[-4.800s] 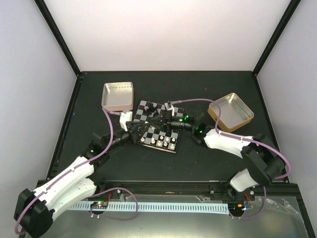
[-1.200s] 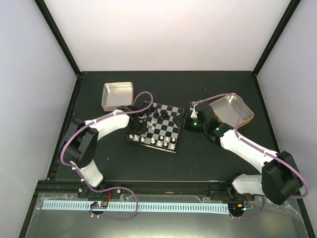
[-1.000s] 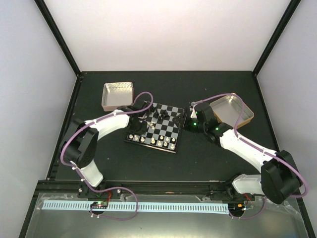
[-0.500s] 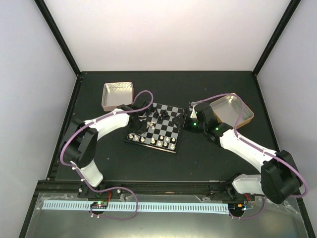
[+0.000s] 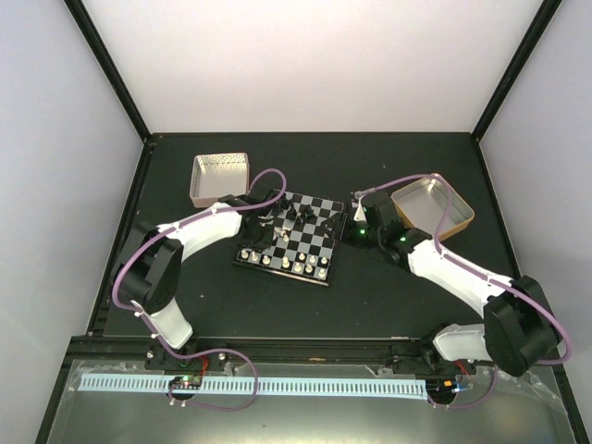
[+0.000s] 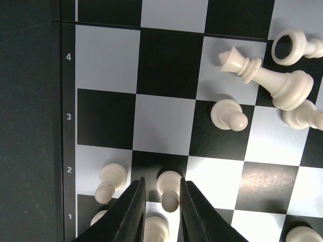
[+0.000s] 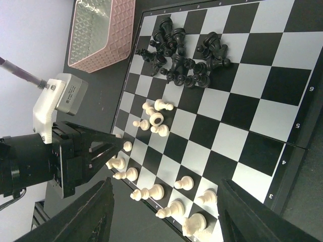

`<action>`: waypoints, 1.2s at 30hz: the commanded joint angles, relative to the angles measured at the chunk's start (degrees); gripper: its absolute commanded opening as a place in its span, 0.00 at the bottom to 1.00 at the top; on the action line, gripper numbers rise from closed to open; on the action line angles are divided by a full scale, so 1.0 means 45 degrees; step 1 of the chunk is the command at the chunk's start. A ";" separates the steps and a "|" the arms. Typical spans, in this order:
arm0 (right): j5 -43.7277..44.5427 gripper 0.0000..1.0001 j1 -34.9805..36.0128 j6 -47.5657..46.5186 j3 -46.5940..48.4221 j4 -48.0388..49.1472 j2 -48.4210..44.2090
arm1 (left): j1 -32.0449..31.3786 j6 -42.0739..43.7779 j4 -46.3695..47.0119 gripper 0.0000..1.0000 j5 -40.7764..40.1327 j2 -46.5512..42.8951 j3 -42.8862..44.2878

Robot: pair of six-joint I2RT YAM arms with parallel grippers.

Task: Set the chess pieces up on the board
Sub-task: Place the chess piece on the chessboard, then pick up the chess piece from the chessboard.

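Note:
The board (image 5: 319, 242) lies mid-table. My left gripper (image 6: 160, 182) hangs over its left near corner, seen also in the overhead view (image 5: 268, 222). Its jaws stand slightly open around an upright white pawn (image 6: 169, 190) on the second row, with a gap showing at the left finger (image 6: 132, 212). Another pawn (image 6: 110, 179) stands beside it. Fallen white pieces (image 6: 267, 78) lie further in. A heap of black pieces (image 7: 184, 55) lies at the far side. My right gripper (image 7: 165, 184) is wide open and empty, off the board's right edge (image 5: 356, 227).
A pink tin (image 5: 220, 178) sits beyond the board's left corner, close behind the left arm. A gold tin (image 5: 433, 208) sits to the right, behind the right wrist. White pieces (image 5: 282, 263) stand along the board's near edge. Black frame rails border the table.
The left jaws have parted a little around the white pawn, which stays standing on its square. The right wrist has shifted slightly; otherwise both arms hold their places.

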 commanded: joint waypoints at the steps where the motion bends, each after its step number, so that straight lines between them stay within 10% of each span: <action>1: -0.0127 0.56 -0.0051 -0.0279 0.0452 -0.0100 0.0149 | 0.0099 0.0190 -0.0103 0.21 -0.0191 -0.0468 0.0233; 11: -0.0008 0.55 0.0478 -0.2186 0.2111 -0.1293 0.1808 | 0.0089 -0.0095 0.0567 0.35 -0.0051 -0.2065 -0.0305; 36: 0.4430 0.36 0.3370 -0.6231 0.9355 -0.6221 0.8860 | 0.0128 -0.0412 0.1129 0.78 -0.1599 -1.6341 -0.5010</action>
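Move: The right hand hangs open, pointing down and to the left; the nearer standing white pawn among the loose pieces is about 12 cm to its left, 5 cm ahead and 11 cm lower. Around that pawn, a second loose pawn stands 2 cm farther left, the white queen lies 2 cm ahead and 1 cm left, and a tipped pawn 2 cm straight ahead. From the left hand, already loose around its placed pawn, the nearer pawn is 5 cm right and 2 cm ahead. Up and clear goes the left hand, lifting some 21 cm off its placed pawn, then also back and left, its fingers opening wide as they swing up to point forward. The right hand sweeps about 10 cm left, then sinks 9 cm towards the nearer loose pawn, turning its fingers steeper down and narrowing them, still empty. ##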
